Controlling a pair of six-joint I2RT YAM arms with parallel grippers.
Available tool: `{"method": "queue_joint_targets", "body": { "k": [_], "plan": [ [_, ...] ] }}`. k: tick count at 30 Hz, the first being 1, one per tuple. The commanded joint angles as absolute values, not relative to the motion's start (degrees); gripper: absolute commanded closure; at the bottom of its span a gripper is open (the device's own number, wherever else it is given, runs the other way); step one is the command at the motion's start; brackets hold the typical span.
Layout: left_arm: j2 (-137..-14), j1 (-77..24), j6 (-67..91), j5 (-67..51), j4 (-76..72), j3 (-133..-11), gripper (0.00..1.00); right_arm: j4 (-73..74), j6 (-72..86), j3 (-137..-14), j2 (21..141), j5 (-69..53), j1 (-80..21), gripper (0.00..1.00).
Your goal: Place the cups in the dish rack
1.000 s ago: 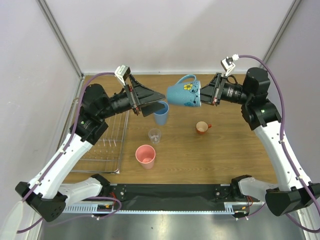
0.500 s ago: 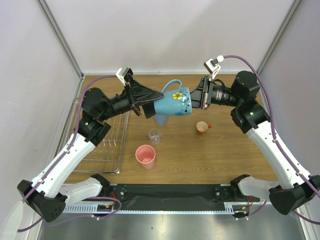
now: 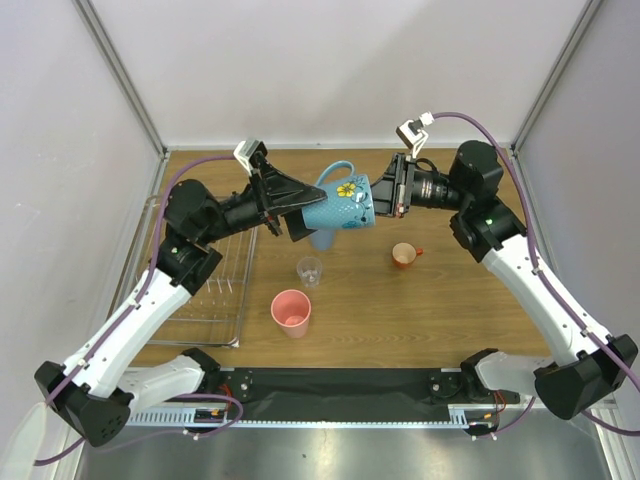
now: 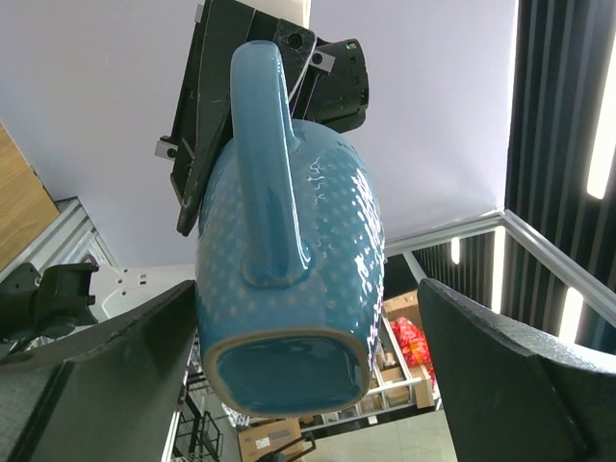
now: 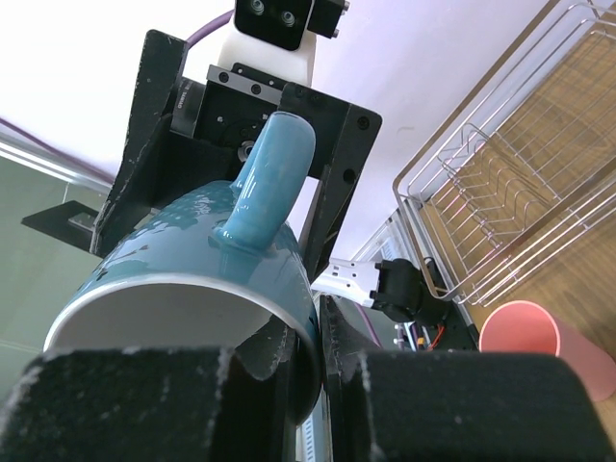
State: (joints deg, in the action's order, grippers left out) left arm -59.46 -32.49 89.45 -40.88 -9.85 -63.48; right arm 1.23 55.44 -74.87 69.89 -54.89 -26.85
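A blue-grey mug point(image 3: 347, 200) with a yellow flower hangs on its side above the table. My right gripper point(image 3: 388, 190) is shut on its rim point(image 5: 289, 332), one finger inside the white interior and one outside. My left gripper point(image 3: 312, 212) is open, and the mug's base point(image 4: 289, 371) sits between its wide-apart fingers point(image 4: 505, 380) without touching them. The light-blue tumbler point(image 3: 321, 240) stands partly hidden under the mug. The clear glass point(image 3: 310, 271), pink tumbler point(image 3: 291, 312) and orange mug point(image 3: 404, 255) stand on the table. The dish rack point(image 3: 215, 300) lies at the left, under my left arm.
The wire rack point(image 5: 500, 183) and pink tumbler point(image 5: 539, 337) also show in the right wrist view. White walls close the table at the back and both sides. The arm bases sit along the near edge.
My right arm has carried the mug to the left, toward my left gripper. The mug's base now lies between the left gripper's open fingers. The cups on the table have not moved.
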Motion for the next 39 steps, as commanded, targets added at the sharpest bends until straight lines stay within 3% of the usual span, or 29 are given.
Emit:
{"method": "queue_joint_targets", "body": {
  "k": [1,11,16,19,20,22,24,25,27,31,32,37,39],
  "plan": [
    [-58.4,-32.9,93.1,-44.6,-9.8,-64.2,0.0,-3.3,55.6,-76.8,70.3,-54.6,-27.3,1.0],
    [-60.1,-33.0,91.9,-45.0,-9.3,-66.2,0.02,-1.1,53.2,-77.1,71.3,-55.3,-28.6,1.0],
    [-60.1,-33.1,92.2,-44.6,-10.1,-65.6,0.08,-1.1,52.7,-77.1,71.5,-55.6,-28.7,1.0],
    [-60.1,-33.0,92.9,-44.3,-12.0,-65.2,0.2,-0.3,51.7,-77.0,71.4,-55.7,-28.7,1.0],
    [-60.1,-33.1,93.0,-44.3,-12.2,-65.2,0.32,-0.3,51.5,-77.0,71.4,-55.7,-28.7,1.0],
    [-60.1,-33.0,92.9,-44.0,-12.9,-65.0,0.42,-0.3,51.1,-76.8,71.5,-56.0,-28.7,1.0],
    [-59.9,-33.1,93.2,-43.6,-13.7,-64.3,0.63,-0.3,51.1,-77.0,71.5,-55.9,-28.7,1.0],
    [-59.8,-33.1,93.4,-43.1,-14.7,-64.1,0.8,1.5,50.6,-77.2,71.8,-55.8,-28.7,0.99],
    [-59.5,-33.1,93.8,-42.6,-15.6,-63.2,0.98,2.8,50.3,-77.3,71.9,-55.4,-28.6,0.85],
    [-59.0,-33.0,93.6,-42.0,-16.3,-62.7,0.99,4.5,49.5,-78.0,71.9,-55.0,-28.0,0.56],
    [-58.9,-33.0,93.2,-41.9,-15.9,-62.7,1.0,5.4,49.3,-78.1,71.9,-54.8,-27.3,0.38],
    [-58.1,-31.5,90.4,-41.9,-12.3,-63.1,1.0,7.6,49.4,-78.0,71.2,-55.2,-24.4,0.14],
    [-57.5,-29.1,86.6,-42.3,-4.7,-64.6,1.0,11.1,48.5,-78.1,70.4,-54.5,-22.2,0.13]
  ]
}}
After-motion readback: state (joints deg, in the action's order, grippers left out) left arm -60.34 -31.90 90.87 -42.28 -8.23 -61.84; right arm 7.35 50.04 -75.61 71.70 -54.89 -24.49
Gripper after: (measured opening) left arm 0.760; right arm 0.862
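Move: The blue mug hangs on its side in the air, rim in the right fingers, its middle about 5 cm to the left hand's right, 2 cm ahead and 1 cm lower. From the right hand, its middle is roughly 5 cm left, 3 cm higher and neither ahead nor back. Some 40 cm below the left hand stand the blue cup, about 15 cm ahead and straight below sideways, and the glass, about 6 cm ahead and 3 cm left. Easing down about 2 cm and tipping slightly, the left hand closes its wide-open fingers around the mug's base end until they stop against the body, well short of shut. The right hand, still pinching the rim, first eases about 1 cm left and down, feeding the mug between them, holds, then opens wide and starts backing off to the right and forward, about 2 cm each way. ##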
